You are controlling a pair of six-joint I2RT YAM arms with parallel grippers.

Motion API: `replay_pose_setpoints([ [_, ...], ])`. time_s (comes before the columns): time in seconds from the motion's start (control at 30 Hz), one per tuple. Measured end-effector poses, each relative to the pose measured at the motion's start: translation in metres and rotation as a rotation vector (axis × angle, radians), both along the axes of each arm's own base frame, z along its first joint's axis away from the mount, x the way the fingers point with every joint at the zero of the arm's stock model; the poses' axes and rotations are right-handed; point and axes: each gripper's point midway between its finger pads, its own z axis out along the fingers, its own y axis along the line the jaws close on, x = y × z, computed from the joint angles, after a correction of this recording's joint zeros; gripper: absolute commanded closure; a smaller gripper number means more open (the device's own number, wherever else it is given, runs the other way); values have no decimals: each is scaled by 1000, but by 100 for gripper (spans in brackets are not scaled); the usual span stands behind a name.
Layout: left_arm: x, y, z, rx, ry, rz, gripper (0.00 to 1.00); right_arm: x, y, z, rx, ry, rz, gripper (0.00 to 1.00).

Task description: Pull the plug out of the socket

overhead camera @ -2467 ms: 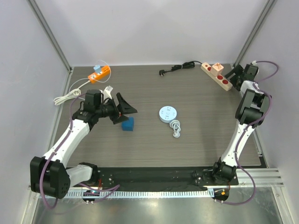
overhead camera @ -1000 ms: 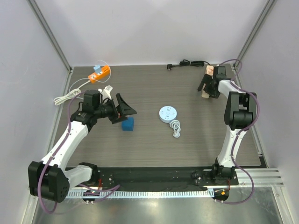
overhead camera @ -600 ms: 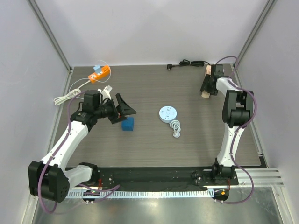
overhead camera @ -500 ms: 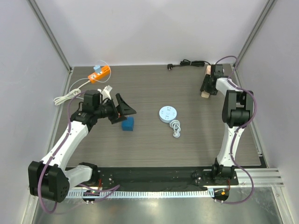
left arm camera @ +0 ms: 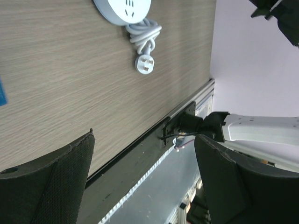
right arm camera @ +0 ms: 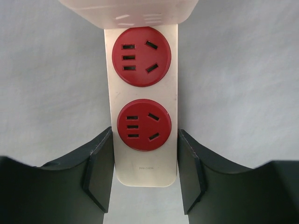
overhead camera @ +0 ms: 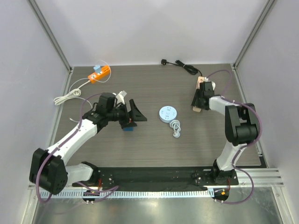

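The socket is a cream power strip [right arm camera: 145, 154] with two red outlets showing, low at the table top, with the grey table top behind it. My right gripper [right arm camera: 145, 179] is shut on its lower end, one finger on each long side. A white plug block [right arm camera: 126, 9] sits on the strip just above the upper outlet, cut off by the frame's top edge. In the top view the right gripper [overhead camera: 198, 99] holds the strip [overhead camera: 195, 108] at the table's right-centre, with the strip's black cord [overhead camera: 180, 65] trailing back. My left gripper [overhead camera: 138, 111] hangs open and empty left of centre.
A round white socket [overhead camera: 167, 113] with its coiled cord and white plug [left arm camera: 145, 65] lies mid-table. A blue block [overhead camera: 128, 126] sits just under the left gripper. An orange power strip [overhead camera: 100, 73] and white cable [overhead camera: 67, 95] lie at the back left.
The right gripper closed on the power strip and carried it left and nearer, dragging the black cord. The left arm shifted right, over the blue block, still open.
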Motion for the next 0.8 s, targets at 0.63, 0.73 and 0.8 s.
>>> replay_pose_setpoints([
  [0.63,56,-114,27,27,-28,-144,13,-127,68,19,134,45,121,23],
  [0.73,61,-138,27,65,-43,-171,13,-126,72,38,167,-6,126,21],
  [0.8,63,-152,29,84,-56,-182,13,-124,71,53,179,-53,117,21],
])
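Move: The right hand already grips the socket near its near end; the plug in it stands about 10 cm ahead, 1 cm right and 3 cm up. The round socket is 21 cm left, 5 cm back; the black cable 28 cm ahead, 5 cm left. From the left hand the plug is some 30 cm ahead, 42 cm right, 14 cm down; the round socket 16 cm ahead, 19 cm right, 17 cm down. Right drags the socket 12 cm back and left, opens, rises; left swings 15 cm right towards the plug. ##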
